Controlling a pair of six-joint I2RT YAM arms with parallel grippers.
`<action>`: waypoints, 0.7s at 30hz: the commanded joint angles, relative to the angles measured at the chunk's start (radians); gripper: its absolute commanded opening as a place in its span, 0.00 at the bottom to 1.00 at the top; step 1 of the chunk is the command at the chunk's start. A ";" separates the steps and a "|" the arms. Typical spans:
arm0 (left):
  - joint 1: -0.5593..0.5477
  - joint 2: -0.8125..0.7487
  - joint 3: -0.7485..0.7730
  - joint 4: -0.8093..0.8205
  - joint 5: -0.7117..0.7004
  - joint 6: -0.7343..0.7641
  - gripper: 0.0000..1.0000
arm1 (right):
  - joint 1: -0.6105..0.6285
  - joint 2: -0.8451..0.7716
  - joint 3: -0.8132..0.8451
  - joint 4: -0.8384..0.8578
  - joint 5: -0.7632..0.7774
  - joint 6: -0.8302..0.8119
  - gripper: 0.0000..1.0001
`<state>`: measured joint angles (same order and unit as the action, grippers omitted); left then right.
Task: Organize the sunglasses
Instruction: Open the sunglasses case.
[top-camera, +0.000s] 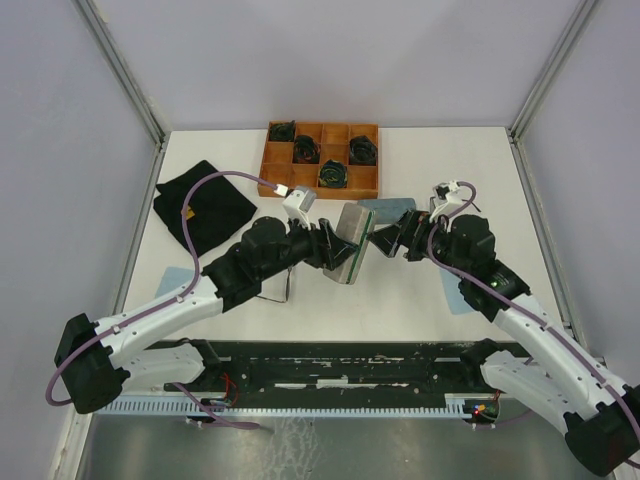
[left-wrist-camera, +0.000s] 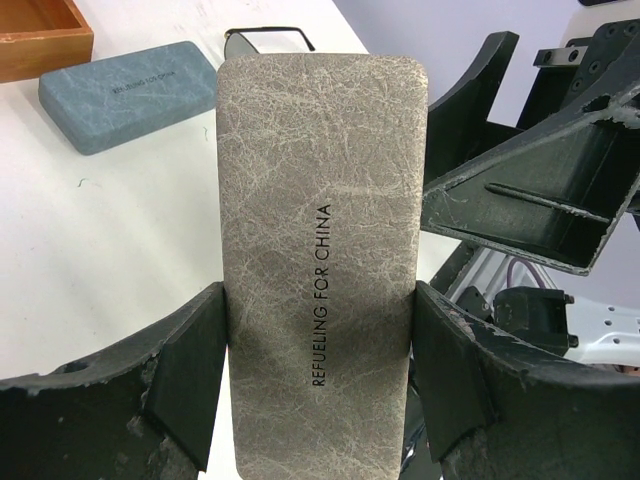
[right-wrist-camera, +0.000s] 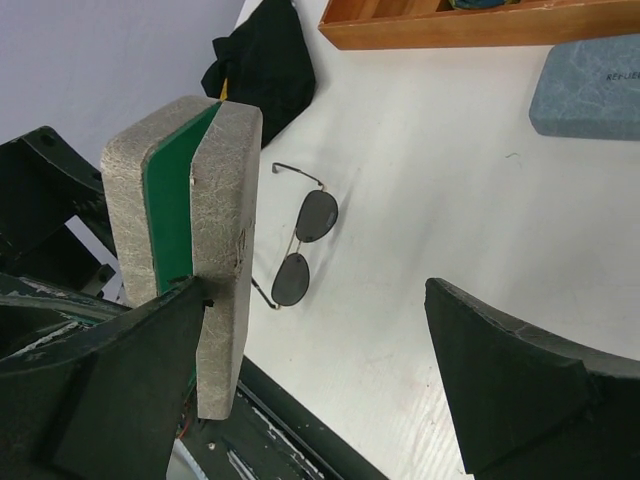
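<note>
My left gripper (top-camera: 335, 246) (left-wrist-camera: 320, 310) is shut on a grey oblong case (top-camera: 352, 243) (left-wrist-camera: 320, 230) and holds it above the table's middle. Its edge shows a green band in the right wrist view (right-wrist-camera: 185, 225). My right gripper (top-camera: 386, 238) (right-wrist-camera: 315, 300) is open. One of its fingers (right-wrist-camera: 140, 370) touches the case's green edge; the other stands clear. One pair of sunglasses (top-camera: 276, 290) (right-wrist-camera: 305, 245), thin-framed with dark lenses, lies on the table under the left arm. A second pair (left-wrist-camera: 265, 38) shows just beyond the case.
A blue-grey case (top-camera: 392, 206) (left-wrist-camera: 125, 92) (right-wrist-camera: 590, 85) lies behind the grippers. A wooden divided tray (top-camera: 275, 182) (right-wrist-camera: 480, 28) with dark green coiled bundles (top-camera: 332, 174) stands at the back. A black cloth (top-camera: 200, 205) (right-wrist-camera: 260, 60) lies at the back left.
</note>
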<state>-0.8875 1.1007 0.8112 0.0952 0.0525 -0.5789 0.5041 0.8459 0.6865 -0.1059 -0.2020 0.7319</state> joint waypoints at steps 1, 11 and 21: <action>-0.014 -0.038 0.042 0.175 0.086 -0.026 0.03 | -0.002 0.040 0.025 -0.116 0.111 -0.059 0.98; -0.015 -0.047 0.031 0.191 0.102 -0.040 0.03 | -0.002 0.120 0.036 -0.125 0.129 -0.066 0.98; -0.018 -0.046 0.018 0.198 0.105 -0.046 0.03 | 0.002 0.179 0.038 -0.083 0.133 -0.060 0.98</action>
<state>-0.8997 1.0904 0.8101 0.1516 0.1097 -0.5980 0.5022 1.0180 0.7101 -0.2234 -0.0929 0.6861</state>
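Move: The sunglasses case is already ajar on its right side. Its middle lies about 7 cm left of the right hand and 2 cm back, at its height, with that hand's left fingertip at the gap; it sits practically at the left hand's pads, 1 cm ahead and 1 cm right. From the right hand, the blue case is some 15 cm ahead, 3 cm right and 20 cm below, and the sunglasses are level with it, 26 cm left and 21 cm below. The case's right half is worked away from the half still pinched by the left hand: the right hand, wide open with its left finger at the gap, sinks about 7 cm, quickening, edging forward and tipping down roughly 15 degrees. The left hand keeps its grip, gives about 1 cm downward, then springs up and slightly back by 2 to 3 cm. ##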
